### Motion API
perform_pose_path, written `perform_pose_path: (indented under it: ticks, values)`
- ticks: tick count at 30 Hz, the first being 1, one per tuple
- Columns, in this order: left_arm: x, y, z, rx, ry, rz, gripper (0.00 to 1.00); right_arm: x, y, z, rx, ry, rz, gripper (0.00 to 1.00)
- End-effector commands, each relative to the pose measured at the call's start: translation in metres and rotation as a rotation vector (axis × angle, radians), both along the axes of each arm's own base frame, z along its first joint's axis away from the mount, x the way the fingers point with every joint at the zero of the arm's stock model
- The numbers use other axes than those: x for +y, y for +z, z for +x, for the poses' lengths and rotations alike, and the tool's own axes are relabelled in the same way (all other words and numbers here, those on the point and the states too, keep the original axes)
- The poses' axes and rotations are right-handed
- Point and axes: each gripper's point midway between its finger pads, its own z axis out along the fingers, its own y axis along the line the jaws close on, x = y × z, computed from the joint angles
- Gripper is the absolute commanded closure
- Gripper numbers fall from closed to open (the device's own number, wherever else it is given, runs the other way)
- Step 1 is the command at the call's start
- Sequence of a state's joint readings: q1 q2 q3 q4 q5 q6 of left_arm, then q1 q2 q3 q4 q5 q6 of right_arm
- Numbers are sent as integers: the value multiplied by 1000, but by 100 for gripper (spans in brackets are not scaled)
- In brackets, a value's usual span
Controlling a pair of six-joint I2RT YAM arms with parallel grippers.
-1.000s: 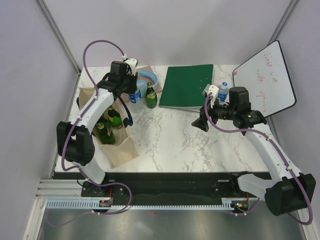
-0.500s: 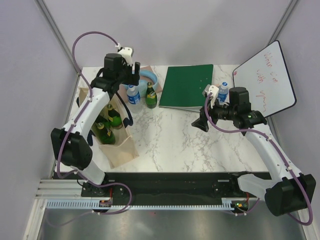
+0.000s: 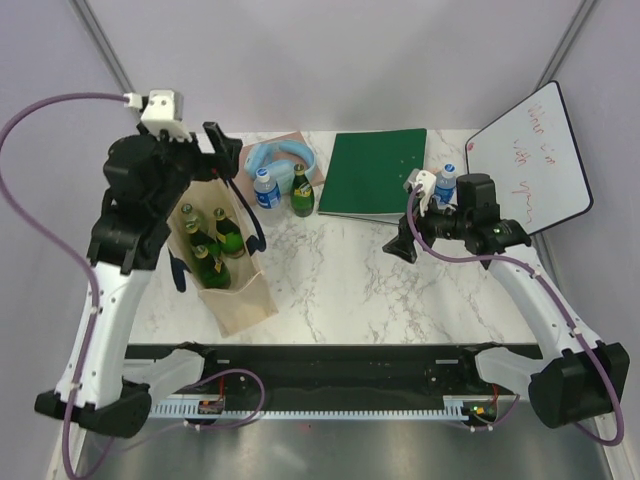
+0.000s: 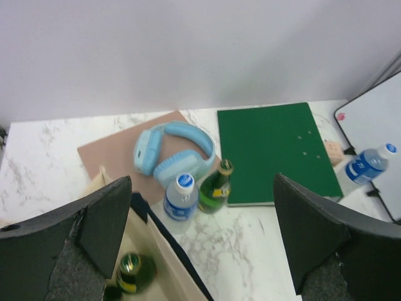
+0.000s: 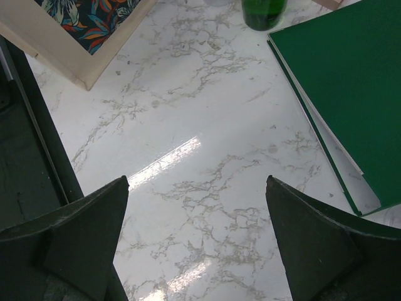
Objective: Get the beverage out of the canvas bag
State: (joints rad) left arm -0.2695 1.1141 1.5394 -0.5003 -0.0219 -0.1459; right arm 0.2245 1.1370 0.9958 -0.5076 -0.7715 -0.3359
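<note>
The beige canvas bag (image 3: 240,300) stands at the table's left with its navy handles hanging, and several green bottles (image 3: 215,255) stand upright inside it. My left gripper (image 3: 200,155) hangs high above the bag's far end, open and empty. Its wrist view shows the bag wall (image 4: 164,269) and one bottle (image 4: 133,271) at lower left, below the gripper (image 4: 202,182). A water bottle (image 3: 266,190) (image 4: 180,197) and a green bottle (image 3: 302,192) (image 4: 215,187) stand on the marble beside the bag. My right gripper (image 3: 403,243) (image 5: 197,182) hovers open over bare marble.
Blue headphones (image 3: 280,158) lie on a tan board behind the two bottles. A green binder (image 3: 373,172) (image 5: 351,81) lies at back centre. At the right are a second water bottle (image 3: 447,183) and a whiteboard (image 3: 530,160). The bag's corner (image 5: 69,59) shows at upper left in the right wrist view.
My left gripper opened off the water bottle, which now stands beside the green bottle. The left arm rose and swung back to the left over the bag. The right arm has not moved.
</note>
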Motion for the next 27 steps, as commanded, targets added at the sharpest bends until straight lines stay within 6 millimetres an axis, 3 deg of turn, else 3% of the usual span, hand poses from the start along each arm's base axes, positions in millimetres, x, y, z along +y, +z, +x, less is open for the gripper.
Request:
perform_pose_path:
  ticks: [1, 3, 9, 14, 27]
  values:
    - [7, -53, -48, 209, 32, -124, 0, 2, 18, 14, -53, -9, 15, 2]
    - [14, -69, -66, 277, 68, -148, 0, 2, 17, 17, -47, -9, 13, 2]
    - [26, -103, -88, 390, 175, -240, 0, 3, 13, 20, -31, -10, 9, 2]
    - [26, -131, -84, 496, 209, -220, 0, 2, 12, 18, -29, -15, 7, 2]
    - [47, -165, -60, 589, 403, -188, 5, -2, 5, 13, -24, -36, -5, 2]
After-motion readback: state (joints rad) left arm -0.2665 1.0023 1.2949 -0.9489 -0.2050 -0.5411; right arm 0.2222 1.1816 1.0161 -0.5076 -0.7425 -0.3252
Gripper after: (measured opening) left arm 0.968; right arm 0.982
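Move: The left hand is open and empty, high over the bag's far end. The right-hand green bottle in the bag lies about level with it fore and aft, some 6 cm left and 35 cm below. Of that bottle, the middle green bottle stands 6 cm left and 1 cm back, and the front one 5 cm left and 8 cm back. The water bottle on the table is 12 cm ahead of the hand and 4 cm right. From the right hand, the right-hand green bottle is roughly 38 cm left, 6 cm ahead and 13 cm lower. Heading for the green bottles left in the canvas bag, the left hand first swings back about 8 cm, then sinks steeply over the bag's opening, some 16 cm lower in all, easing a little forward and left as it slows. Its wrist tips down roughly 35 degrees and turns counter-clockwise, fingers still wide open and touching nothing. ##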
